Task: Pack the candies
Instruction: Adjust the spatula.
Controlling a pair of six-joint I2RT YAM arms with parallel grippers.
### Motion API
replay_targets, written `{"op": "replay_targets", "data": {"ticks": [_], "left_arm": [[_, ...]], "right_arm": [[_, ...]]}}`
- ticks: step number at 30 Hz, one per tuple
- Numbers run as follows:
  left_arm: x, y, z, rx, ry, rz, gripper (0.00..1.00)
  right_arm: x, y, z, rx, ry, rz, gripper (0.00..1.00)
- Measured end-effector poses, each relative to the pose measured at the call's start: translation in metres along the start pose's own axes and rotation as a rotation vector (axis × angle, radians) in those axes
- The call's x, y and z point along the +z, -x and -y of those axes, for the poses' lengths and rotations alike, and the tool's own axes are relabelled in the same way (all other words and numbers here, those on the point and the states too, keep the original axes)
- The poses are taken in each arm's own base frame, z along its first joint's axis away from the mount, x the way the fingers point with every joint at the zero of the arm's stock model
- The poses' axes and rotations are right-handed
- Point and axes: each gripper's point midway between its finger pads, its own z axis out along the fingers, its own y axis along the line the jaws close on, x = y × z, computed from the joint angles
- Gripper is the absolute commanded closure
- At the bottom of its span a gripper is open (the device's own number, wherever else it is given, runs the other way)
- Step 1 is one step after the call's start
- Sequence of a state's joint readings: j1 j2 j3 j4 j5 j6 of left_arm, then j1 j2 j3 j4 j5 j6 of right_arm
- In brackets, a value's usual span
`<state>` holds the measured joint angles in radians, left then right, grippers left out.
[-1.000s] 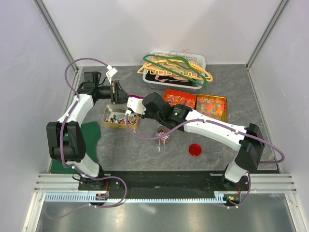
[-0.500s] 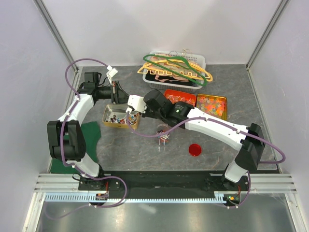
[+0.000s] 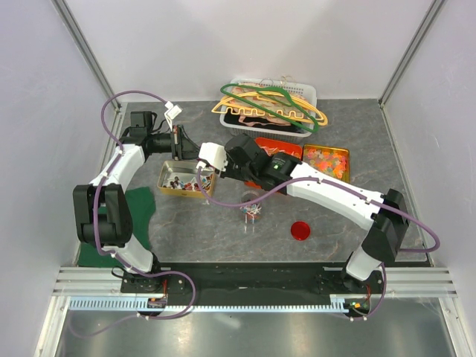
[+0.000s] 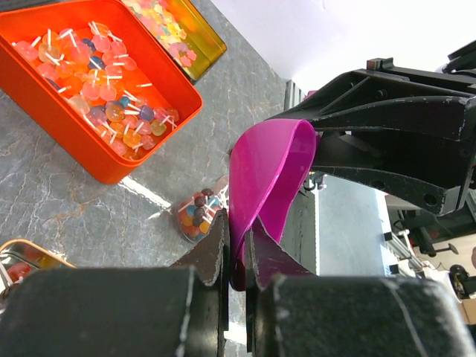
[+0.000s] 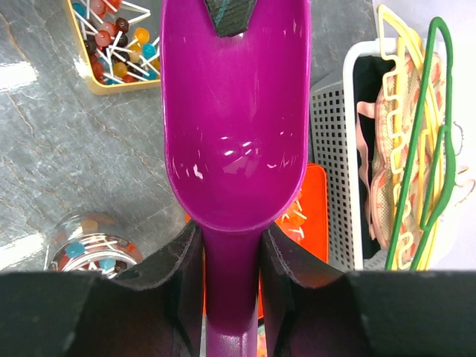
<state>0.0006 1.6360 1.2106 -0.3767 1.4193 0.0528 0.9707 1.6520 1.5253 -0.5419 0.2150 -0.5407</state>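
Note:
The candies are small round sweets on white sticks. Some lie in a yellow tray (image 3: 181,181), also in the right wrist view (image 5: 111,44), and some in a glass jar (image 3: 251,209) (image 5: 88,247) (image 4: 196,216). An empty magenta scoop (image 5: 234,126) (image 4: 269,178) is held between both arms above that tray's back edge. My right gripper (image 5: 230,249) (image 3: 209,158) is shut on its handle. My left gripper (image 4: 236,242) (image 3: 184,143) is shut on the scoop's front rim.
An orange tray (image 3: 277,152) (image 4: 82,141) and a second yellow tray (image 3: 327,161) hold more sweets. A white basket (image 3: 309,93) of coat hangers stands at the back. A red lid (image 3: 300,230) lies near the jar. A green cloth (image 3: 141,212) is by the left arm.
My right gripper has closed on the scoop's handle. The left arm has stayed still.

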Motion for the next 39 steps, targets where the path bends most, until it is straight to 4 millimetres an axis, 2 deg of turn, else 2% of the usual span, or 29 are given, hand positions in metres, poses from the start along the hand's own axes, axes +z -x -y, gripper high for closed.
{"op": "replay_targets", "data": {"ticks": [4, 7, 9, 13, 17, 19, 20, 23, 27, 32, 39], "left_arm": [[0.0, -0.001, 0.001, -0.012, -0.003, -0.002, 0.98], [0.0, -0.001, 0.002, -0.016, -0.011, -0.002, 0.98], [0.0, -0.002, 0.004, -0.019, -0.02, -0.001, 0.98], [0.0, -0.002, 0.006, -0.022, -0.029, -0.001, 0.98], [-0.001, -0.002, 0.005, -0.021, -0.024, 0.0, 0.96], [-0.001, -0.002, 0.004, -0.022, -0.02, 0.0, 0.86], [-0.001, -0.002, 0.004, -0.021, -0.019, 0.0, 0.75], [-0.001, -0.002, 0.001, -0.021, -0.01, 0.0, 0.64], [0.0, -0.003, 0.0, -0.017, -0.009, -0.002, 0.63], [0.0, -0.003, -0.004, -0.02, 0.0, -0.003, 0.57], [0.001, -0.006, -0.013, -0.037, 0.029, -0.008, 0.56]], "right_arm": [[-0.002, 0.001, -0.001, 0.01, 0.013, 0.002, 0.73], [-0.004, 0.003, 0.0, 0.019, 0.023, 0.003, 0.68], [-0.006, 0.004, 0.0, 0.023, 0.03, 0.003, 0.75], [-0.009, 0.006, 0.0, 0.025, 0.038, 0.0, 1.0], [-0.006, 0.005, -0.001, 0.024, 0.04, -0.007, 1.0], [-0.005, 0.004, -0.001, 0.023, 0.039, -0.009, 1.0], [-0.005, 0.004, -0.001, 0.023, 0.038, -0.01, 1.0], [-0.005, 0.007, 0.001, 0.026, 0.031, 0.0, 1.0], [-0.003, 0.014, 0.005, 0.035, 0.014, 0.028, 1.0], [-0.003, 0.016, 0.005, 0.037, 0.013, 0.038, 1.0], [-0.004, 0.018, 0.004, 0.048, 0.024, 0.047, 1.0]]}}
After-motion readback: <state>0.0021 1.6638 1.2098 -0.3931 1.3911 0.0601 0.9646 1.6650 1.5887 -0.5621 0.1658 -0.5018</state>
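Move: The left fingers pinch the spatula's scoop, whose middle lies about 3 cm to their right and 1 cm back; from the right hand, gripping its handle, the scoop is some 4 cm left and 1 cm forward. Below, the gold tin sits about 12 cm left and 5 cm back of the right hand, the orange box 14 cm right and 1 cm back, and the clear jar 6 cm right and 13 cm back. Left fingers open, ending their pinch on the scoop, then sink about 1 cm; right hand, still gripping, rises 1.5 cm. ##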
